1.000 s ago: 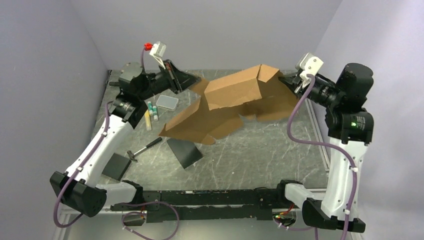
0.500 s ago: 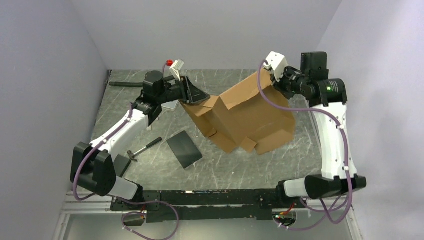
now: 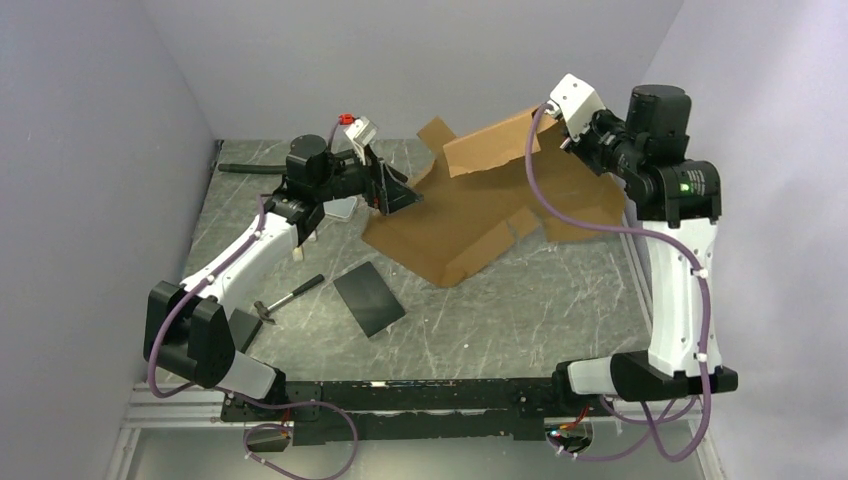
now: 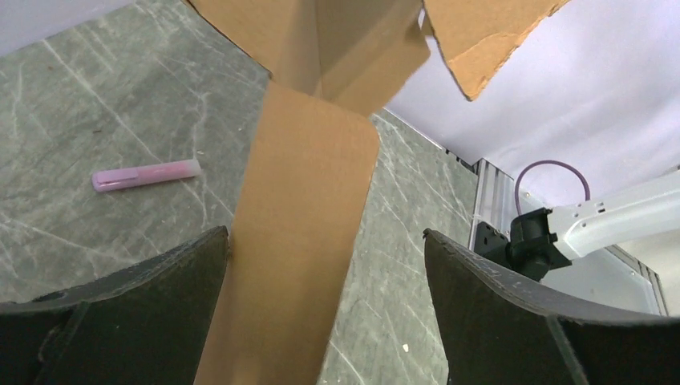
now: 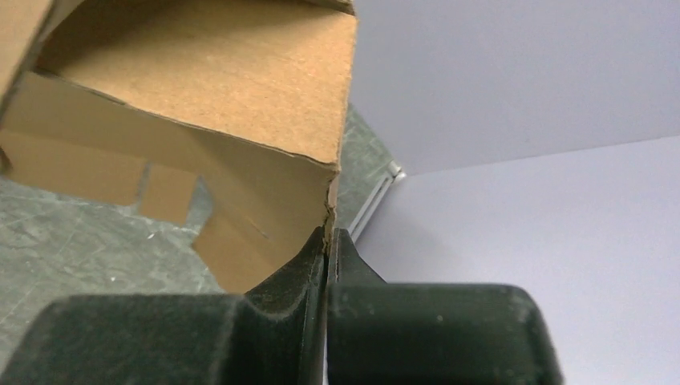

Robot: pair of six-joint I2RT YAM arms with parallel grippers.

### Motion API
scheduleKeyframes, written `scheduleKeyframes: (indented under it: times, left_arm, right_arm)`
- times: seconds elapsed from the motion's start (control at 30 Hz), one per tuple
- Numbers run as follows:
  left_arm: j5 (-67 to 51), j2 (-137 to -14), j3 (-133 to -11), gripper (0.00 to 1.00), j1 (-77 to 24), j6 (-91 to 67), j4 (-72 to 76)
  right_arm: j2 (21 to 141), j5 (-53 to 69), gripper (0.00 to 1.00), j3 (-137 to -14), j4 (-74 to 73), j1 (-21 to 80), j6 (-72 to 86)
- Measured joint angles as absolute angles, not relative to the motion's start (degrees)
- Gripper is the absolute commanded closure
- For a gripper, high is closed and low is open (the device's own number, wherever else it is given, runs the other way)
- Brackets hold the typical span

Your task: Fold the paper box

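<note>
The paper box [image 3: 470, 220] is a large brown cardboard sheet with flaps, its near part hanging above the table and its far right corner lifted. My right gripper [image 3: 562, 138] is shut on that raised edge; in the right wrist view the jaws [image 5: 327, 234] pinch the cardboard's corner [image 5: 240, 96]. My left gripper [image 3: 402, 196] is at the sheet's left edge, open wide. In the left wrist view a rounded flap [image 4: 301, 233] passes between the spread fingers [image 4: 325, 234], close against the left finger and not gripped.
A black slab [image 3: 369, 298] lies in front of the box, a second one [image 3: 232, 330] by the left arm. A small hammer [image 3: 288, 296] lies between them. A pink marker [image 4: 144, 174] lies on the table. The walls stand close behind and to the right.
My left gripper has opened and let go of the flap. My right gripper has swung the box's far edge up and right, so the sheet has unfolded flatter above the table.
</note>
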State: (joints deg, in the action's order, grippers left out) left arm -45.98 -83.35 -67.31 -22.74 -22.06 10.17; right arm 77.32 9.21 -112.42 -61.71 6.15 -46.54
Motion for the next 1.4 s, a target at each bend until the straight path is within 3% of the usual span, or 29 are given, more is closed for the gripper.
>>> scheduleKeyframes:
  times: [0.43,0.87,1.13,1.4]
  left_arm:
    - [-49.3,-80.2,-64.8,0.03,-27.9,-20.4,11.5]
    - [-42.8,-58.5,-56.3,0.03,-29.6,-16.9,9.4]
    - [-40.1,-57.2,-49.5,0.03,-30.0,-17.5,9.9]
    - [-33.5,-59.3,-47.6,0.01,-30.0,-14.0,12.6]
  right_arm:
    - [72.3,9.5,1.0,-128.2,-67.5,6.6,-54.1]
    - [68.8,9.5,1.0,-135.0,-72.9,6.6,-64.6]
    - [73.5,12.3,1.0,-119.3,-72.1,9.2,-64.8]
    - [84.8,4.0,1.0,-101.7,-56.7,23.8,-59.8]
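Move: The right gripper holds the box by an upper edge, high over the table; the bare table it will swing the box over lies roughly 5 cm back, 18 cm left and 42 cm below it. The open left gripper has the box's left panel about 2 cm ahead, 9 cm right and 19 cm lower. From the left gripper the grey notebook is about 7 cm back, 9 cm left, and the pink marker 17 cm ahead, 12 cm right, both some 30 cm down. Keep the box edge pinched in the right gripper; raise it about 14 cm while drawing it back, tipping the fingers up, then swing it down some 24 cm, forward and left towards the middle of the table, fingers tipping down again. Meanwhile pull the wide-open, empty left gripper back about 12 cm, bobbing up and down again, then ease it forward a little, facing the left panel. ##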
